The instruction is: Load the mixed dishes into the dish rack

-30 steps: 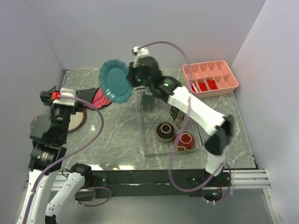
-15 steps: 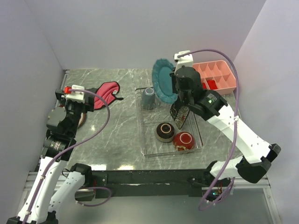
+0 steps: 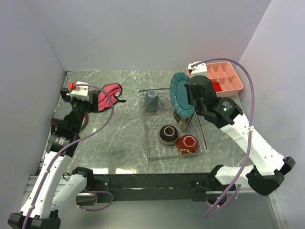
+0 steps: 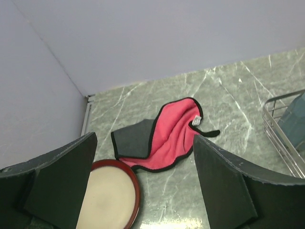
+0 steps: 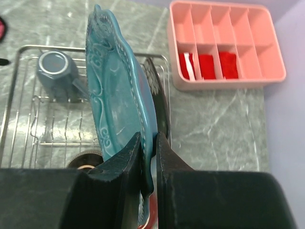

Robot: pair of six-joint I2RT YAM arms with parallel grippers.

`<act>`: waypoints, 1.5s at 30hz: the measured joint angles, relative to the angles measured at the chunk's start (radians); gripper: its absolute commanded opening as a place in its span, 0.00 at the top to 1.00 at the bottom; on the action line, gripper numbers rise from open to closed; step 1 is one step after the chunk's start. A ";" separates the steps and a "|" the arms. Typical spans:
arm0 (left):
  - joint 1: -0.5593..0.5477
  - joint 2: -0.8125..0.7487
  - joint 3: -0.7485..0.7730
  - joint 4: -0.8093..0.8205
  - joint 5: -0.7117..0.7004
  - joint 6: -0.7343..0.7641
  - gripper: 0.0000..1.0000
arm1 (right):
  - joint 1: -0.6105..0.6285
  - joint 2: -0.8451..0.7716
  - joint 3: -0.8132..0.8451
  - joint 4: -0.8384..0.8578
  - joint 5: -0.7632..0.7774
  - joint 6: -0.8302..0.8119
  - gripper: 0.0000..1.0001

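Observation:
My right gripper [image 5: 148,138] is shut on the rim of the round blue plate [image 5: 119,95], holding it on edge over the right side of the dish rack [image 3: 151,155]. The square dark plate [image 5: 157,88] stands right behind it. Inside the rack are the grey-blue mug [image 3: 151,99], the dark cream-lined bowl [image 3: 167,134] and the red bowl [image 3: 187,143]. At the table's left my left gripper [image 4: 143,157] hangs open over a round plate [image 4: 107,198] with a dark red rim and cream face, not touching it.
The red-pink cloth [image 4: 167,133] lies crumpled just beyond the left gripper. A pink compartment tray [image 3: 219,78] sits at the back right, close to the rack. Walls close in the table on the left, back and right.
The right arm has swung the blue plate from above the cloth across to the rack's right side. The left arm has moved in over the round plate, jaws still wide.

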 measured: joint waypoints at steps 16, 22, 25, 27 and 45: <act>0.046 -0.049 0.001 -0.098 0.024 -0.035 0.12 | 0.008 0.197 0.005 -0.077 0.058 0.241 1.00; 0.072 -0.061 0.002 -0.146 0.024 -0.044 0.12 | 0.005 0.284 0.012 -0.094 0.061 0.290 1.00; 0.082 -0.073 0.002 -0.155 0.024 -0.051 0.11 | 0.005 0.302 0.013 -0.100 0.062 0.303 1.00; 0.088 -0.082 0.002 -0.158 0.024 -0.054 0.11 | 0.005 0.314 0.016 -0.102 0.063 0.307 1.00; 0.100 -0.134 -0.047 -0.174 0.040 -0.100 0.11 | 0.001 0.417 0.053 -0.094 0.064 0.295 1.00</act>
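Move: I hold the teal plate upright in my right hand. Its free slot in the dish rack is about 10 cm ahead, 6 cm left and 27 cm below. From that hand the flowered black plate stands some 9 cm ahead and 1 cm left, the mug 18 ahead and 16 left, and the black bowl 1 ahead and 9 left, all 25 to 31 cm down. From my left hand the slot lies roughly 11 cm ahead, 37 right and 27 lower. Keeping the teal plate's rim pinched, I lower my right hand about 13 cm into the gap between the mug and the flowered black plate. On the way it eases some 5 cm forward and 4 cm left, while the fingers tip farther down and the wrist swings a little clockwise; I ease to a stop without letting go. My empty, open left hand drifts a few centimetres back, down and left. ##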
